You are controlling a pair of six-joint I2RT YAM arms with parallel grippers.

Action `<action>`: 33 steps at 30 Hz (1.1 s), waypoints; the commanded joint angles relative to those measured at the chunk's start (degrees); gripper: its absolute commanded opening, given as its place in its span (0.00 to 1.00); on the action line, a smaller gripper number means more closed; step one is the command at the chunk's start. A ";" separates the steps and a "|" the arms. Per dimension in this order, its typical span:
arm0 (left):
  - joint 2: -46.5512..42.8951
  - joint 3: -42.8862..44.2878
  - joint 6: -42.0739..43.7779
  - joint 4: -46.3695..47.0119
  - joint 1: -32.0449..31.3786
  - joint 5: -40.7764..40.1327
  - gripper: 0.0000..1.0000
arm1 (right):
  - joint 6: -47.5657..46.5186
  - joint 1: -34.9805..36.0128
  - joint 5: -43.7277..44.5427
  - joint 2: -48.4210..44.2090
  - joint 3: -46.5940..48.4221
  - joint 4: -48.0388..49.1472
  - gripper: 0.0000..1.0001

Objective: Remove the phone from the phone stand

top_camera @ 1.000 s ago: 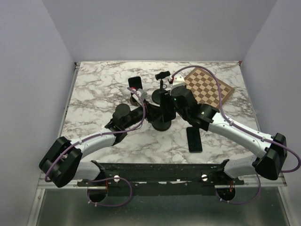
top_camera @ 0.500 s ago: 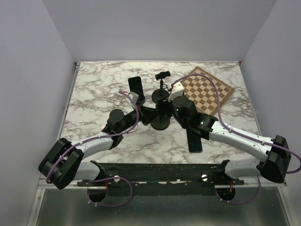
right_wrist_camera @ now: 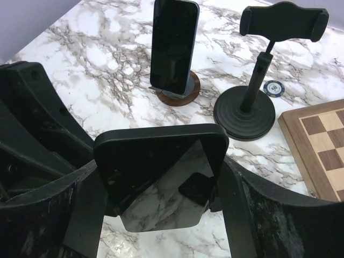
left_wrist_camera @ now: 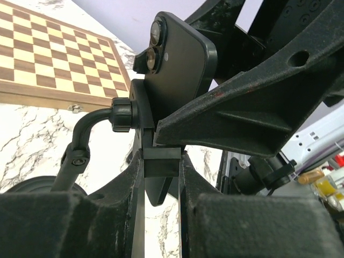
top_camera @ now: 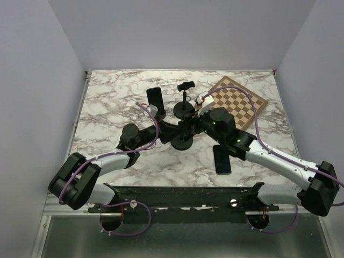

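The phone (right_wrist_camera: 161,172) is a dark slab sitting upright in the clamp of the black phone stand (left_wrist_camera: 122,114), whose round base (top_camera: 183,142) is at mid-table. My right gripper (right_wrist_camera: 161,200) is shut on the phone, one finger on each long side. My left gripper (left_wrist_camera: 161,164) comes in from the other side, shut on the stand's clamp block just below the phone's back (left_wrist_camera: 180,64). In the top view the left gripper (top_camera: 174,129) and the right gripper (top_camera: 196,124) meet over the stand, and the phone itself is mostly hidden.
A second phone (top_camera: 155,98) leans in a round wooden holder behind. An empty black clamp stand (top_camera: 185,87) has a poker chip (right_wrist_camera: 274,87) beside its base. A chessboard (top_camera: 236,102) lies at the back right. Another phone (top_camera: 222,159) lies flat near the right arm.
My left jaws have narrowed onto the stand's clamp, and the left arm has stretched lower toward the stand. The right forearm has swung slightly right while its grip on the phone stays.
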 commanded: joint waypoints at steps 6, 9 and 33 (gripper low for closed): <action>4.35 1.14 -0.99 0.96 3.05 7.12 0.00 | -1.90 -2.72 -7.74 -2.85 0.37 -6.70 0.00; 2.55 1.15 0.34 -1.99 3.05 5.84 0.00 | -1.49 -2.69 -9.09 -4.21 -0.23 -6.68 0.00; -0.78 5.92 4.50 -17.52 0.58 -3.49 0.00 | 13.15 -2.68 -21.00 -10.63 3.45 -7.83 0.01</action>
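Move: The right gripper already has the phone by its long edges. From it the phone stand's holder is only some 2 cm ahead, 2 cm to the left and 2 cm lower. The empty stand is about 17 cm ahead and 3 cm left, the wooden stand 15 cm ahead and 17 cm left, both around 12 cm lower; the flat phone lies 9 cm back, 16 cm right, 22 cm down. From the left gripper the held phone is level ahead, 5 cm right and 2 cm higher. Draw the phone back off the stand's holder with the right gripper, about 5 cm towards the robot, starting slowly, turning it some 15 degrees counter-clockwise and lifting slightly near the end. Keep the left fingers pinched on the left end of the holder and hold the stand nearly in place meanwhile. ##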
